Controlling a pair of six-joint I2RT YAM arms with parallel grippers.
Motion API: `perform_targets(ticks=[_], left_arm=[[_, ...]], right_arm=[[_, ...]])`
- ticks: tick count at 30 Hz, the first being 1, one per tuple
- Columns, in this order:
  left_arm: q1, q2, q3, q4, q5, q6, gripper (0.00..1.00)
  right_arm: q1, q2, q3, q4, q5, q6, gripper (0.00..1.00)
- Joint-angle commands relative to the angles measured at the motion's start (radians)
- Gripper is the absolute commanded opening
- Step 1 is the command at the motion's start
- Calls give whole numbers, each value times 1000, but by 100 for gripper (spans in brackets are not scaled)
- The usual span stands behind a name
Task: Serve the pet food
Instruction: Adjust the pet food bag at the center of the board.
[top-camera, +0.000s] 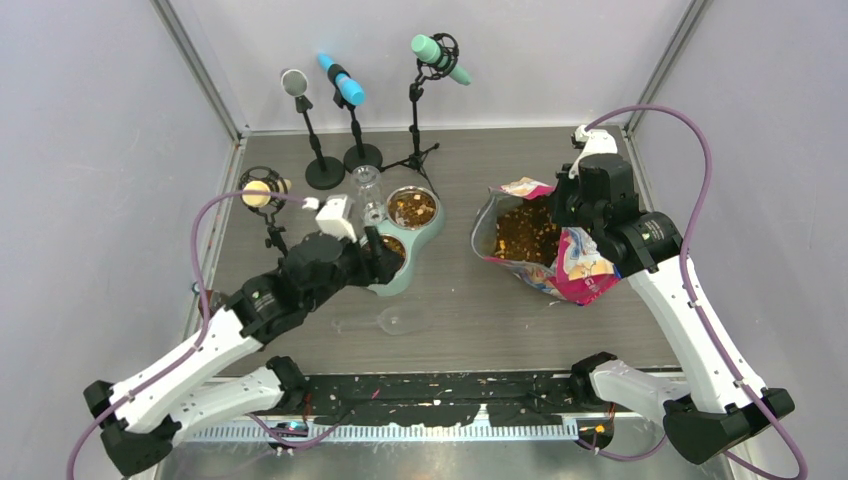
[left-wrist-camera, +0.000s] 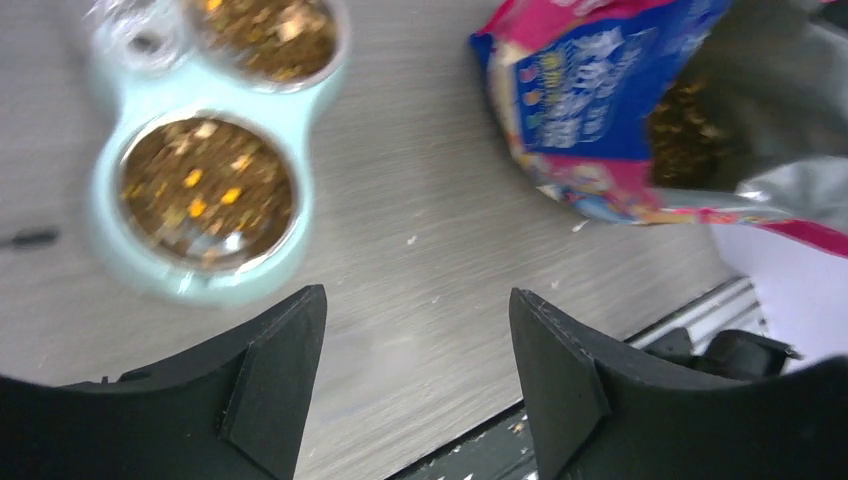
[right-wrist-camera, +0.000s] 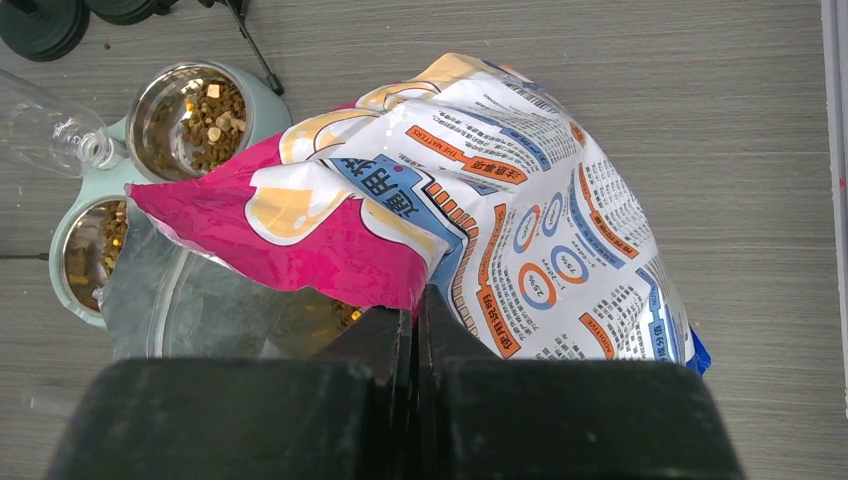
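Observation:
Brown kibble (top-camera: 412, 208) fills the far steel bowl of the mint-green feeder (top-camera: 432, 236). More kibble lies in the near bowl (left-wrist-camera: 205, 190) and inside the open pink, white and blue bag (top-camera: 585, 272), which lies on the table at the right. My left gripper (top-camera: 385, 255) hovers over the feeder's near bowl, open and empty; its fingers (left-wrist-camera: 280, 370) frame bare table. My right gripper (right-wrist-camera: 415, 305) is shut on the bag's pink mouth edge (right-wrist-camera: 330, 255). The clear scoop (top-camera: 388, 320) lies on the table in front of the feeder.
Three microphones on stands (top-camera: 322, 165) stand at the back, and a fourth (top-camera: 262, 195) is at the left beside my left arm. A clear bottle (top-camera: 369, 190) sits on the feeder's far left. A black strip (top-camera: 440, 390) runs along the near table edge.

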Motion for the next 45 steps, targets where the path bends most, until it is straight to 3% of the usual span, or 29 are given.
perform_targets(ticks=[1, 7, 13, 17, 23, 24, 30, 34, 42, 45], left_arm=[[-4, 134, 145, 292, 187, 176, 70], [-4, 454, 438, 272, 270, 265, 71], [-4, 704, 640, 234, 406, 269, 71], [-4, 806, 698, 152, 362, 161, 70], [-4, 870, 692, 180, 253, 95, 65], [-4, 875, 695, 191, 246, 93, 61], [1, 887, 741, 219, 261, 65, 0], [30, 861, 748, 213, 272, 16, 0], [124, 763, 789, 195, 201, -108, 0], [135, 752, 823, 188, 175, -137, 0]], right_arm=[[-4, -34, 27, 81, -44, -10, 5], [-4, -19, 28, 67, -102, -23, 5], [-6, -10, 24, 67, -118, -23, 5], [-6, 6, 27, 79, -115, -25, 5], [-6, 14, 16, 90, -116, -19, 5], [-6, 12, 14, 90, -116, -19, 5], [-7, 9, 9, 87, -184, -70, 5], [-5, 26, 23, 51, -332, -133, 23], [0, -20, 37, 41, -515, -203, 72], [5, -46, 39, 41, -560, -219, 81]])
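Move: Up at the bag's mouth, its left rim lies about 20 cm to the right of the left hand, 10 cm ahead and at the same height. From that hand the near bowl stands 4 cm left and 1 cm ahead, the far bowl 4 cm right and 13 cm ahead, both 20 cm below. The right hand still pinches the mouth's far-right edge; the left rim lies 15 cm to its left, 2 cm back and about 4 cm below. Swinging empty and open over the bowls, the left hand goes some 20 cm right and 10 cm forward in an arc, rising about 9 cm and dipping again, then pinches the bag's left rim and draws it 3 cm forward and left. Only then does the right hand open, letting go and sliding 5 cm left and a little back while turning roughly 25 degrees counter-clockwise. ##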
